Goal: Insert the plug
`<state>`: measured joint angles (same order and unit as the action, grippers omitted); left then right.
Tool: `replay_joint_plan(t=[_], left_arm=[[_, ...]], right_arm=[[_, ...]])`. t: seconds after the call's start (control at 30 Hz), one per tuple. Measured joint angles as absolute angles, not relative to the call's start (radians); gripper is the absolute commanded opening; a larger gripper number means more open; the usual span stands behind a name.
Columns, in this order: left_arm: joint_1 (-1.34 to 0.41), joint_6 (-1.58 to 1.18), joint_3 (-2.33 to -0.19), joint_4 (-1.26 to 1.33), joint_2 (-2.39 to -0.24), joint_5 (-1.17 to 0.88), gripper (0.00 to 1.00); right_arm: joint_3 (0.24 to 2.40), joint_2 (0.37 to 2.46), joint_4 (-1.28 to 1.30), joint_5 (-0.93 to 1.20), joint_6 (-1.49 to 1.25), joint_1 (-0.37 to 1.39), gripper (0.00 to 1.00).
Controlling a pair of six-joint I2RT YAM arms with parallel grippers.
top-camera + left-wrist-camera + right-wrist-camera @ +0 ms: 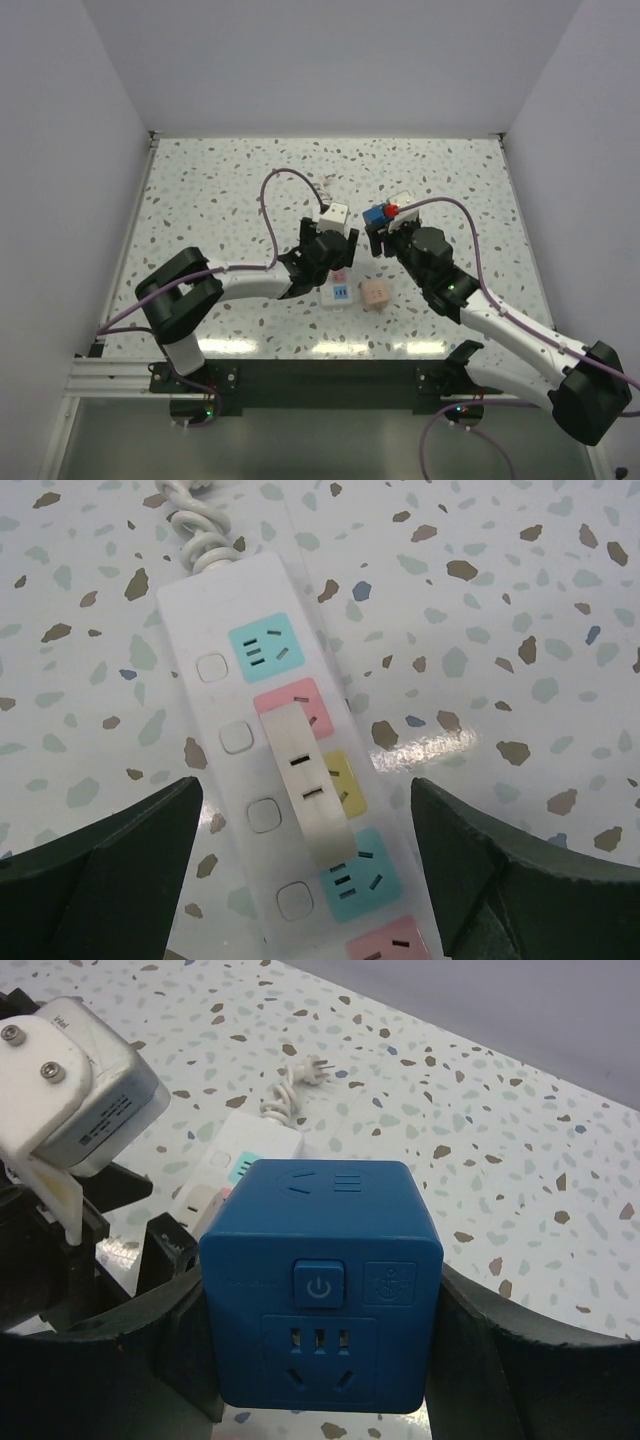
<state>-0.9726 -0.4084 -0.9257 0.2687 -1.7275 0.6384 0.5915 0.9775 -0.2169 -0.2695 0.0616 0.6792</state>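
My right gripper (322, 1332) is shut on a blue cube plug adapter (320, 1260) with a power button and sockets on its face, held above the table (377, 214). A white power strip (225, 695) with teal, pink and yellow sockets lies under my left gripper (305, 875). That gripper is open, its dark fingers (110, 880) standing on either side of the strip without touching it. A cream two-slot adapter (310, 780) sits on the strip over the pink and yellow sockets. In the top view the strip (338, 292) shows just below the left wrist.
A beige cube (375, 292) rests on the table right of the strip. The strip's coiled white cord and pronged plug (318, 1068) lie beyond it. The left arm's wrist camera (80, 1080) is close to the left of the blue cube. White walls enclose the speckled table (200, 190).
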Motion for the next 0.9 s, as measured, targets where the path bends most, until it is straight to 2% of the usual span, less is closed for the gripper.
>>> replay_joint_plan(t=[0.17, 0.47, 0.57, 0.6, 0.67, 0.77, 0.9], left_arm=[[-0.93, -0.392, -0.929, 0.281, -1.769, 0.606, 0.72], [-0.912, -0.323, -0.929, 0.328, -1.786, 0.553, 0.35], [-0.91, -0.294, -0.916, 0.351, -1.785, 0.55, 0.27], [-0.908, -0.284, -0.909, 0.36, -1.784, 0.548, 0.2], [-0.902, -0.257, -0.892, 0.379, -1.777, 0.54, 0.15], [-0.89, -0.208, -0.863, 0.4, -1.759, 0.501, 0.0], [-0.884, -0.135, -0.839, 0.412, -1.741, 0.465, 0.0]], right_arm=[[0.58, 0.974, -0.215, -0.27, 0.059, 0.679, 0.0], [0.58, 0.976, -0.215, -0.269, 0.06, 0.679, 0.0], [0.58, 0.984, -0.215, -0.267, 0.06, 0.679, 0.0], [0.58, 0.989, -0.216, -0.267, 0.06, 0.679, 0.0], [0.58, 1.002, -0.215, -0.265, 0.06, 0.679, 0.0], [0.581, 1.023, -0.215, -0.26, 0.06, 0.679, 0.0], [0.587, 1.055, -0.209, -0.238, 0.06, 0.679, 0.0]])
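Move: The white plug standing on the power strip is between my open left fingers, some 2 cm farther out, level sideways and 2 cm below. From that same hand, the strip's middle is about 4 cm back and 6 cm down; the orange cube is 13 cm back, 11 cm right, 5 cm down; the held blue plug is 2 cm back, 10 cm right, 11 cm up. From my right hand, the white plug is about 4 cm ahead, 10 cm left, 13 cm down. I shut my left fingers on the white plug, pinching its narrow body from both sides: first I reach forward and down over it, roughly 2 cm each way, then ease left, with the wrist turning some 10 degrees clockwise and its left side lifting as the grip closes. My right hand keeps its hold on the blue plug, waits, then sinks about 3 cm late on. ##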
